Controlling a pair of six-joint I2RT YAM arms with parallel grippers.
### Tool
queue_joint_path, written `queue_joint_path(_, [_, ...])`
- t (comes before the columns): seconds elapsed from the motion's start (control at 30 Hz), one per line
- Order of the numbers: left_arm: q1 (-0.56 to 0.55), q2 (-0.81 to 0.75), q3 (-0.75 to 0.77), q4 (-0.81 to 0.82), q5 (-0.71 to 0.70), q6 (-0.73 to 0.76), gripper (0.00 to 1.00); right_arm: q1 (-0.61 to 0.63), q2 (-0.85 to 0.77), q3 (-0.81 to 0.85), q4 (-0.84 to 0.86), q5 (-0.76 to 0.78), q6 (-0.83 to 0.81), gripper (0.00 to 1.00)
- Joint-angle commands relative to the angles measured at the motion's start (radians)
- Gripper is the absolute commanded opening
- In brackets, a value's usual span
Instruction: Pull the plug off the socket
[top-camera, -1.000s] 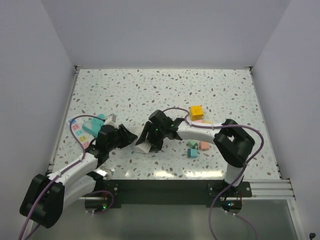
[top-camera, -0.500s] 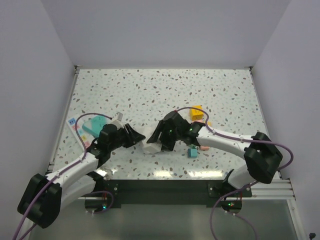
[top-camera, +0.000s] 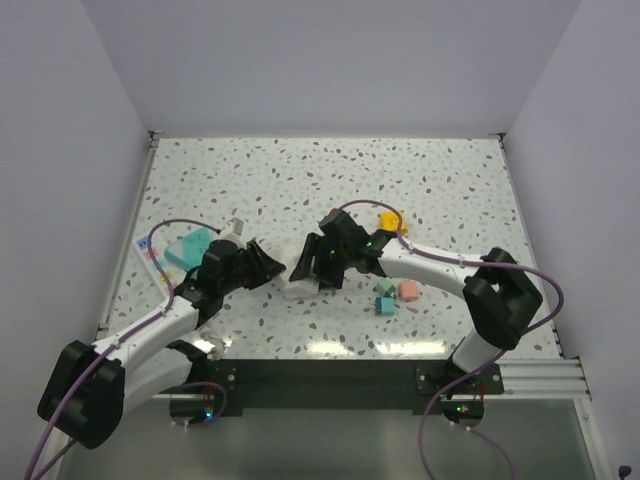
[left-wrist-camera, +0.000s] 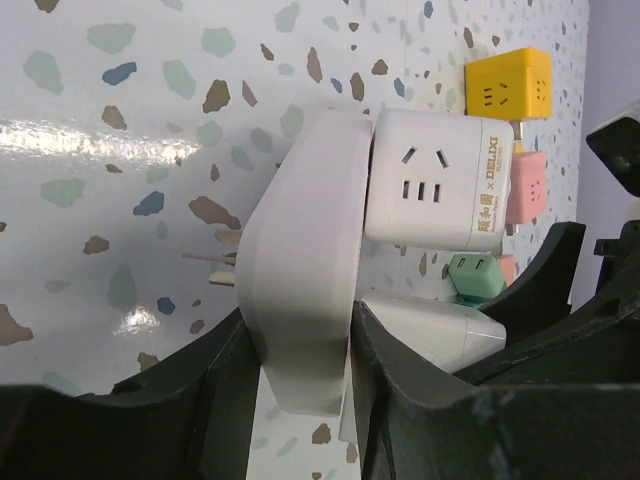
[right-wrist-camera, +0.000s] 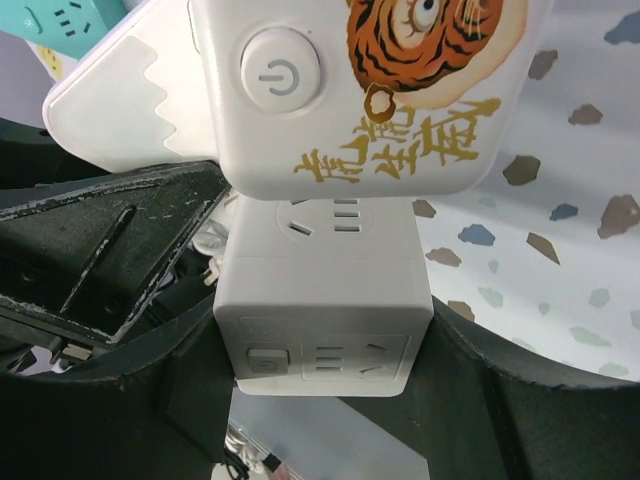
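Note:
A white cube plug (right-wrist-camera: 325, 300) is pressed against the face of a flat white socket block; the two are joined. In the left wrist view the cube (left-wrist-camera: 430, 180) sits against the block's right face. My left gripper (left-wrist-camera: 300, 340) is shut on the block's edge (left-wrist-camera: 300, 260), and bare prongs (left-wrist-camera: 215, 268) stick out of its left face. The cube is clamped by its sides in my right gripper (right-wrist-camera: 325, 335). From above, the left gripper (top-camera: 264, 268) and right gripper (top-camera: 318, 266) meet at the white pair (top-camera: 295, 278).
A yellow cube adapter (top-camera: 390, 218) lies behind the right arm. Pink (top-camera: 408, 291), green (top-camera: 385, 286) and teal (top-camera: 383, 305) blocks lie beneath that arm. At the left are a teal block (top-camera: 190, 248), a printed card (top-camera: 150, 252) and a small white adapter (top-camera: 235, 230).
Both grippers and the white pair have shifted a little toward the back of the table. The right arm's elbow swung out to the right, then partly back. Both stay shut on the pair.

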Motion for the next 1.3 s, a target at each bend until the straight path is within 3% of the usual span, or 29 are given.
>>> queue_joint_path(0.0, [0.05, 0.002, 0.08, -0.021, -0.302, 0.09, 0.0, -0.006, -0.003, -0.023, -0.074, -0.089, -0.081, 0.0])
queue_joint_path(0.1, [0.05, 0.022, 0.072, -0.05, -0.337, 0.107, 0.0, -0.051, -0.044, -0.035, -0.055, -0.153, -0.113, 0.0])
queue_joint_path(0.17, [0.051, 0.019, 0.055, -0.063, -0.356, 0.11, 0.0, -0.108, -0.083, -0.037, -0.089, -0.26, -0.142, 0.0])
queue_joint_path(0.37, [0.051, -0.036, -0.002, -0.093, -0.417, 0.118, 0.0, -0.257, -0.195, -0.062, -0.21, -0.382, -0.162, 0.0])
queue_joint_path(0.57, [0.048, -0.033, 0.007, -0.089, -0.403, 0.098, 0.0, -0.269, -0.14, -0.049, -0.188, -0.405, -0.124, 0.0])
queue_joint_path(0.83, [0.048, 0.056, 0.084, -0.03, -0.379, 0.066, 0.0, -0.207, -0.005, 0.063, -0.172, -0.256, -0.13, 0.0])
queue_joint_path(1.0, [0.043, 0.124, 0.135, -0.026, -0.39, 0.07, 0.0, -0.197, 0.049, 0.098, -0.173, -0.251, -0.11, 0.0])
queue_joint_path(1.27, [0.045, 0.079, 0.09, -0.07, -0.456, 0.101, 0.0, -0.404, -0.089, 0.084, -0.345, -0.382, -0.294, 0.0])
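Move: The left fingers hold the pronged white socket block. The white cube plug in the right hand joins it about 6 cm right and 3 cm back of the left hand, level. From the right hand the block is some 4 cm left and 2 cm ahead, with the tiger block roughly 5 cm ahead and 3 cm left. The small green cube lies around 17 cm right and 2 cm back, the yellow block 18 cm right and 11 cm ahead, both lower. Both grips stay shut on the joined pieces, left on the socket block, right on the cube plug, as the two hands swing up about 5 cm, the right also drawing some 3 cm to its right and rolling over. They sink again while easing forward, then part: the left goes left about 5 cm, turning counter-clockwise with its left side rising, the right pulls off to the right about as far. ##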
